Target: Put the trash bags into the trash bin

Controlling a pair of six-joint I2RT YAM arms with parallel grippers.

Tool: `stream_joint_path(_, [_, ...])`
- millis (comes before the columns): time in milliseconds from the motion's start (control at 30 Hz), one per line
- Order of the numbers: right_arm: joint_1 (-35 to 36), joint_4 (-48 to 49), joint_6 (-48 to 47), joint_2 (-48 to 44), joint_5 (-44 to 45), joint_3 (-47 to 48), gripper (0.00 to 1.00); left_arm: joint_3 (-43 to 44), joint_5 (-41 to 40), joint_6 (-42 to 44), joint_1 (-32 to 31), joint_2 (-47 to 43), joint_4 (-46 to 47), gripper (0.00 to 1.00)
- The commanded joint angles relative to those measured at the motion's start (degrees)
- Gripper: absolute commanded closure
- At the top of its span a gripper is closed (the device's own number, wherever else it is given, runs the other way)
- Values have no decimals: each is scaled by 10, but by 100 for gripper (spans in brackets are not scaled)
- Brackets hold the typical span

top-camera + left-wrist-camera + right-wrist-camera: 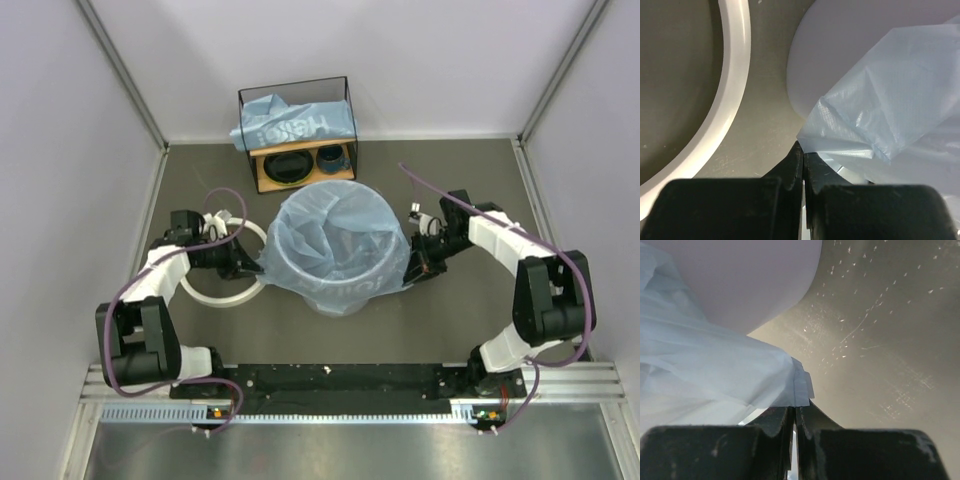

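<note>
The translucent trash bin [338, 303] stands mid-table, with a light-blue trash bag [335, 235] lining it and draped over its edge. My left gripper [257, 268] is at the bin's left side, its jaws shut on the bag's hanging edge [875, 115] at the fingertips [799, 150]. On the bin's right side, my right gripper [411, 267] is shut on a corner of the same bag [799, 385]. The bin's wall [850, 50] [750, 280] shows in the upper right of the left wrist view and the upper left of the right one. A second trash bag [295, 125] with white lettering lies on the shelf at the back.
The white ring rim [215, 297] [735, 85] lies flat on the table left of the bin, under my left arm. The black-wire wooden shelf [262, 176] at the back holds a dark bowl [288, 167] and a cup [331, 158]. Walls close in on three sides.
</note>
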Motion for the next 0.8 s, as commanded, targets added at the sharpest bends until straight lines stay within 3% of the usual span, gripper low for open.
stream_joint_path(0, [-24, -2, -45, -52, 22, 17, 89, 85, -29, 76, 10, -35, -60, 99])
stream_joint_path(33, [-31, -28, -61, -61, 22, 21, 79, 104, -33, 128, 12, -51, -105, 81])
stream_joint_path(67, [-50, -46, -96, -72, 24, 27, 66, 120, -36, 162, 14, -62, -128, 70])
stream_joint_path(100, [-59, -60, -112, -82, 28, 39, 41, 140, -63, 195, 15, -71, -148, 59])
stream_joint_path(133, [-68, -93, -127, -104, 30, 46, 29, 166, -75, 246, 27, -97, -167, 49])
stream_joint_path(200, [-94, -120, -172, -125, 40, 70, 12, 190, -119, 289, 42, -121, -190, 28])
stream_joint_path(267, [-99, -155, -216, -152, 46, 86, 4, 214, -115, 353, 58, -153, -207, 11])
stream_joint_path(367, [-100, -168, -270, -192, 48, 128, 1, 245, -76, 469, 58, -185, -229, 5])
stream_joint_path(500, [-100, -141, -304, -238, -5, 161, 1, 243, -44, 484, 58, -230, -146, 5])
stream_joint_path(567, [-99, -130, -336, -249, -42, 177, 1, 232, 17, 518, 57, -237, -124, 6])
stream_joint_path(600, [-99, -131, -354, -250, -82, 182, 1, 241, 38, 572, 56, -224, -150, 1])
stream_joint_path(767, [-67, -166, -484, -237, -130, 197, 1, 322, 179, 769, 49, -104, -340, 1])
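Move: Standing about 16 cm to the left hand's right and 1 cm farther out, the trash bin wears the bag over its rim; its middle is roughly 3 cm above that hand. The white lid ring lies flat some 6 cm ahead and 10 cm left of the left hand, 8 cm below. The wooden rack is about 28 cm ahead and 9 cm right, near its height. From the right hand the bin is roughly 15 cm left, 2 cm ahead, 3 cm up. Letting go of the bag's two side corners, both hands open from shut to wide and climb about 18 cm, drawing outward some 6 cm from either side of the bin, then easing a couple of centimetres back in near the top. Both wrists tip their fingers upward from their downward slant, the left by roughly 65 degrees overall, the right a little over 50. ##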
